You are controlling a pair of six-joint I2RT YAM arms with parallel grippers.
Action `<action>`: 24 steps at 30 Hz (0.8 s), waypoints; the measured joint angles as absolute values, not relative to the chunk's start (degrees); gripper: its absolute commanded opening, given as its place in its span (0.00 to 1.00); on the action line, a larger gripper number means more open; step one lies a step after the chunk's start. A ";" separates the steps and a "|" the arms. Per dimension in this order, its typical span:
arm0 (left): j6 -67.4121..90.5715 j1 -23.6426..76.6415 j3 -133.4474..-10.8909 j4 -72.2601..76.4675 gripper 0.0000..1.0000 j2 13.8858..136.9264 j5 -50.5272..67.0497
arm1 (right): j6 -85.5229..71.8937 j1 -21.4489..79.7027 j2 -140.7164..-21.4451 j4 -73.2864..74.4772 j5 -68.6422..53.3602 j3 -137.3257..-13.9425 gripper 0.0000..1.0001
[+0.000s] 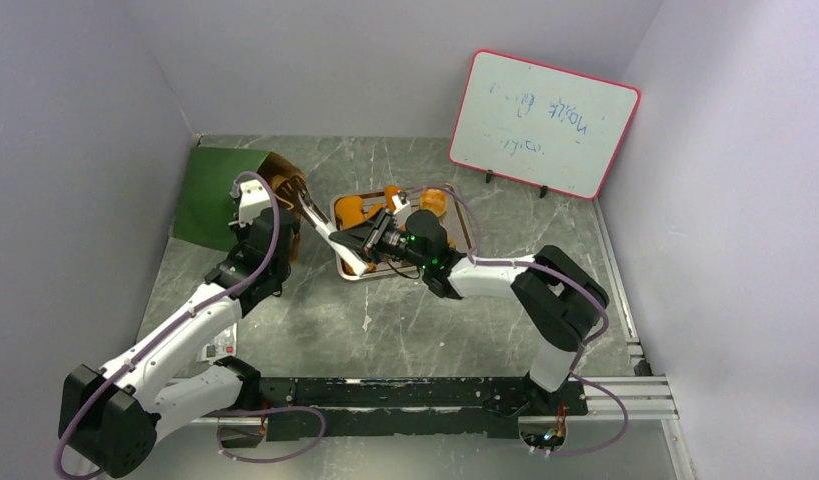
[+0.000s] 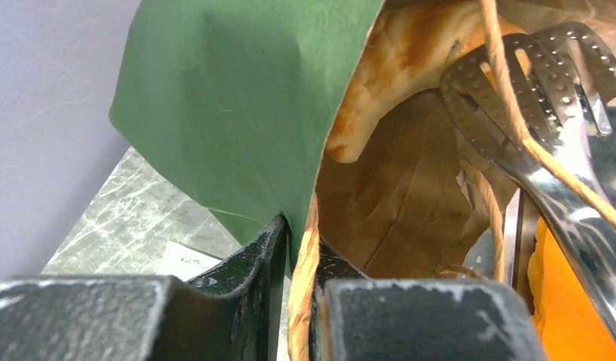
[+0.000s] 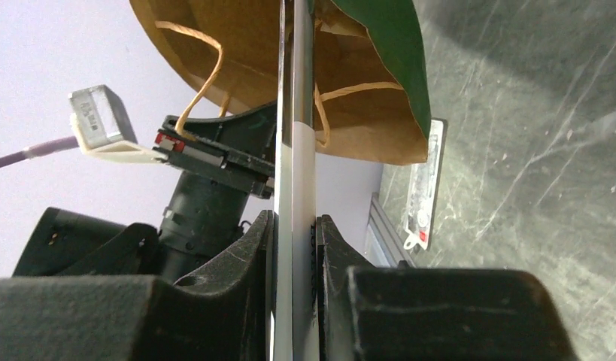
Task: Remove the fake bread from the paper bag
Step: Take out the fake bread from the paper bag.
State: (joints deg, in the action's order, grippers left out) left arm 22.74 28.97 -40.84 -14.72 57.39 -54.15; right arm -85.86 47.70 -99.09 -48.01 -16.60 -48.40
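The paper bag point(image 1: 210, 195), dark green outside and brown inside, lies on its side at the back left, mouth facing right. My left gripper point(image 1: 272, 212) is shut on the bag's rim point(image 2: 303, 256), one finger outside and one inside. In the left wrist view a glossy fake bread loaf point(image 2: 410, 53) shows deep in the bag. My right gripper point(image 1: 373, 243) is shut on the handle of metal tongs point(image 3: 293, 150). The tongs' perforated tips point(image 2: 530, 98) reach into the bag's mouth. More fake bread point(image 1: 352, 210) lies on the silver tray point(image 1: 350, 272).
A tan cord handle point(image 2: 508, 98) hangs across the tongs at the bag's mouth. A whiteboard point(image 1: 543, 122) stands at the back right. A small white card point(image 1: 220, 347) lies by the left arm. Grey walls close in on three sides.
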 measured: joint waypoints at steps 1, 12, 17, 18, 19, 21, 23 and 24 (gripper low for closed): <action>22.09 28.97 -40.84 -14.66 0.07 57.39 -53.78 | -85.32 47.72 -99.63 -47.33 -16.69 -49.25 0.00; 19.73 28.95 -40.86 -13.58 0.07 57.52 -52.03 | -71.61 50.39 -101.58 -32.95 -15.03 -61.58 0.06; 19.68 28.73 -41.47 -13.82 0.07 57.30 -52.03 | -69.45 50.87 -102.69 -31.29 -14.87 -59.83 0.07; 19.66 28.60 -41.78 -13.91 0.07 57.25 -52.03 | -69.28 50.85 -102.78 -30.89 -14.61 -59.02 0.07; 19.46 28.34 -42.26 -14.06 0.07 57.14 -52.03 | -69.04 50.87 -102.78 -30.41 -14.26 -57.87 0.08; 18.96 27.97 -42.76 -14.06 0.07 56.97 -52.01 | -68.01 51.22 -102.59 -29.12 -13.32 -55.46 0.08; 18.31 27.40 -42.94 -14.04 0.07 56.75 -51.79 | -66.63 52.01 -102.35 -26.39 -12.34 -53.95 0.09; 17.91 27.07 -42.94 -14.04 0.07 56.73 -51.51 | -66.06 52.42 -102.17 -25.36 -12.08 -53.49 0.10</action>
State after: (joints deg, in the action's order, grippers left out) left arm 17.91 27.07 -42.94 -14.04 56.73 -51.51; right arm -66.06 52.42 -102.17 -25.36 -12.08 -53.49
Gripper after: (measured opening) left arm 0.072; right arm 0.171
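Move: The fake bread still in the paper bag lies about 12 cm ahead of the right hand and 13 cm to its left, some 6 cm lower, with the held tongs already reaching in to it. The bag's mouth is nearer, roughly 8 cm ahead and 9 cm left. The long bread on the tray sits almost straight beneath, about 2 cm ahead and 18 cm down. From the left hand the bagged bread is some 5 cm ahead, 5 cm right and 7 cm below. Leftward first, the right hand pushes the tongs about 4 cm farther into the bag, then sinks fast, some 10 cm, easing back and to the right while the wrist tips the tong ends down about 25 degrees. Its grip on the white handles stays shut. The left hand keeps the bag's rim pinched beside the cord handle, nearly still, lifting a little late on. ##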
